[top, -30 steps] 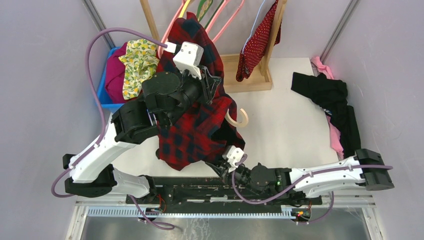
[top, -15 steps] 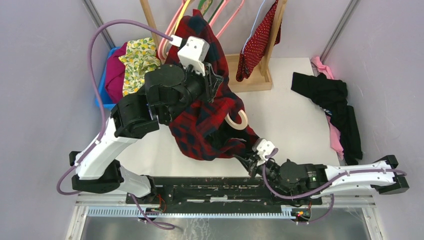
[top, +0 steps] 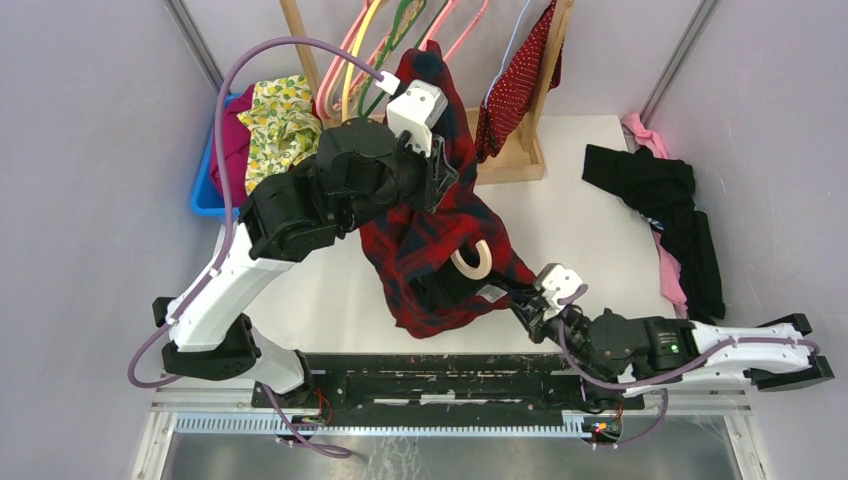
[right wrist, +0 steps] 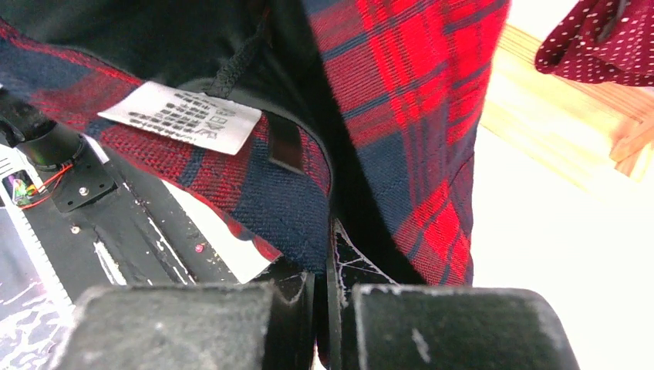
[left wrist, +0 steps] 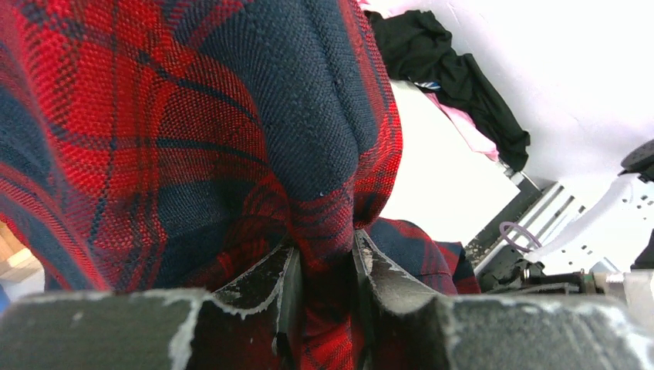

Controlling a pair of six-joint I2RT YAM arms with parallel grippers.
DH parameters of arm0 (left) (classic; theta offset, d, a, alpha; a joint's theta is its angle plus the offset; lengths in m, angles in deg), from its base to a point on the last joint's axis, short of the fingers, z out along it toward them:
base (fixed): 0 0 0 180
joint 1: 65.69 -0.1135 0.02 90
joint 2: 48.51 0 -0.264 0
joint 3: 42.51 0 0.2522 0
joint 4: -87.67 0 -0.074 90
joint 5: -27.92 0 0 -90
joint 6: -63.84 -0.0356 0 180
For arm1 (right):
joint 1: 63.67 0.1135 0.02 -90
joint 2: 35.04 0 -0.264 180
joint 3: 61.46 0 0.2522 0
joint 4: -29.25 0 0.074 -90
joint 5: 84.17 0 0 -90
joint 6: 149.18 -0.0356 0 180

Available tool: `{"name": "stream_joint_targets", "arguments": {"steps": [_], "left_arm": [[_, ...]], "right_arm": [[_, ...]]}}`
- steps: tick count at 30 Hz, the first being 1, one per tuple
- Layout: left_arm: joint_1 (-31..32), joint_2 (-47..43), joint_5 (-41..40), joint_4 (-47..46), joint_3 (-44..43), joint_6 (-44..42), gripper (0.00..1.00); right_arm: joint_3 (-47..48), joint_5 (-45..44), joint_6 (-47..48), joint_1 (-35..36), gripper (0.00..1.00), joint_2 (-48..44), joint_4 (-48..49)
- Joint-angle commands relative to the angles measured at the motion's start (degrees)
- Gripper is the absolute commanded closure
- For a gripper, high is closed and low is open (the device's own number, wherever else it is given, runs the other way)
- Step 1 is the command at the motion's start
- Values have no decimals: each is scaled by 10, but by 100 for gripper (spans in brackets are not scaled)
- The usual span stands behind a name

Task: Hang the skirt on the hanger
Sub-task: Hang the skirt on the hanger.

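The dark-red dotted skirt (top: 520,75) hangs from the thin pale hanger (top: 508,45) on the wooden rack; its hem also shows in the right wrist view (right wrist: 601,42). Neither gripper touches it. My left gripper (top: 440,175) is raised just left of the skirt, shut on a bunched fold of a red-and-black plaid garment (top: 430,250), which fills the left wrist view (left wrist: 231,139) around the gripper (left wrist: 324,258). My right gripper (top: 515,300) is low near the front and shut on the garment's lower edge (right wrist: 308,223), next to its white label (right wrist: 185,116).
A small, curved, pale piece (top: 472,260) shows against the plaid garment. The rack's base (top: 500,155) stands at the back, with pink, yellow and green hangers (top: 360,50) on it. A blue bin (top: 205,190) of cloths sits back left. Black clothes (top: 660,200) and a pink cloth (top: 640,130) lie on the right.
Both arms have carried the plaid garment to the right. The left gripper has moved down slightly; the right gripper has slid right along the front.
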Motion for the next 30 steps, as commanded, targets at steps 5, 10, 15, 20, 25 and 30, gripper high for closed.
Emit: {"name": "stream_joint_targets", "arguments": {"steps": [5, 10, 15, 20, 25, 30], "left_arm": [[-10, -25, 47, -45, 7, 3, 97], [-23, -42, 106, -76, 33, 20, 97], [-38, -68, 170, -125, 79, 50, 97], [-62, -120, 215, -195, 168, 90, 97], [-90, -168, 268, -266, 275, 131, 97], [-109, -197, 300, -312, 349, 156, 97]], "right_arm": [[100, -88, 11, 2, 98, -56, -81], [144, -146, 1, 3, 98, -37, -140], [149, -164, 4, 2, 99, -4, -143], [141, -201, 2, 2, 98, 19, -143], [131, -216, 12, -23, 98, 44, -127], [131, -117, 22, -140, 98, 98, -99]]}}
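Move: The beige hanger hook sticking out of the plaid skirt's waist lies about 7 cm left of the right hand, 3 cm ahead and some 8 cm above. The waistband label is just 4 cm to that hand's left, 1 cm ahead and 1 cm higher. The dotted skirt on the rack hangs roughly 28 cm ahead of the right hand, neither left nor right, about 5 cm higher. From the left hand the hook is 4 cm right, 7 cm back and 10 cm below. The plaid skirt's waistband, still pinched by the right fingers beside the label, is drawn about 6.5 cm right, away from the hook, and 5 cm forward, rising first and then sinking a little as the hand turns some 20° clockwise. The left hand keeps its grip on the bunched skirt, lowering about 4 cm and easing back 2.5 cm while tipping down, turning clockwise and rolling its left side down. ##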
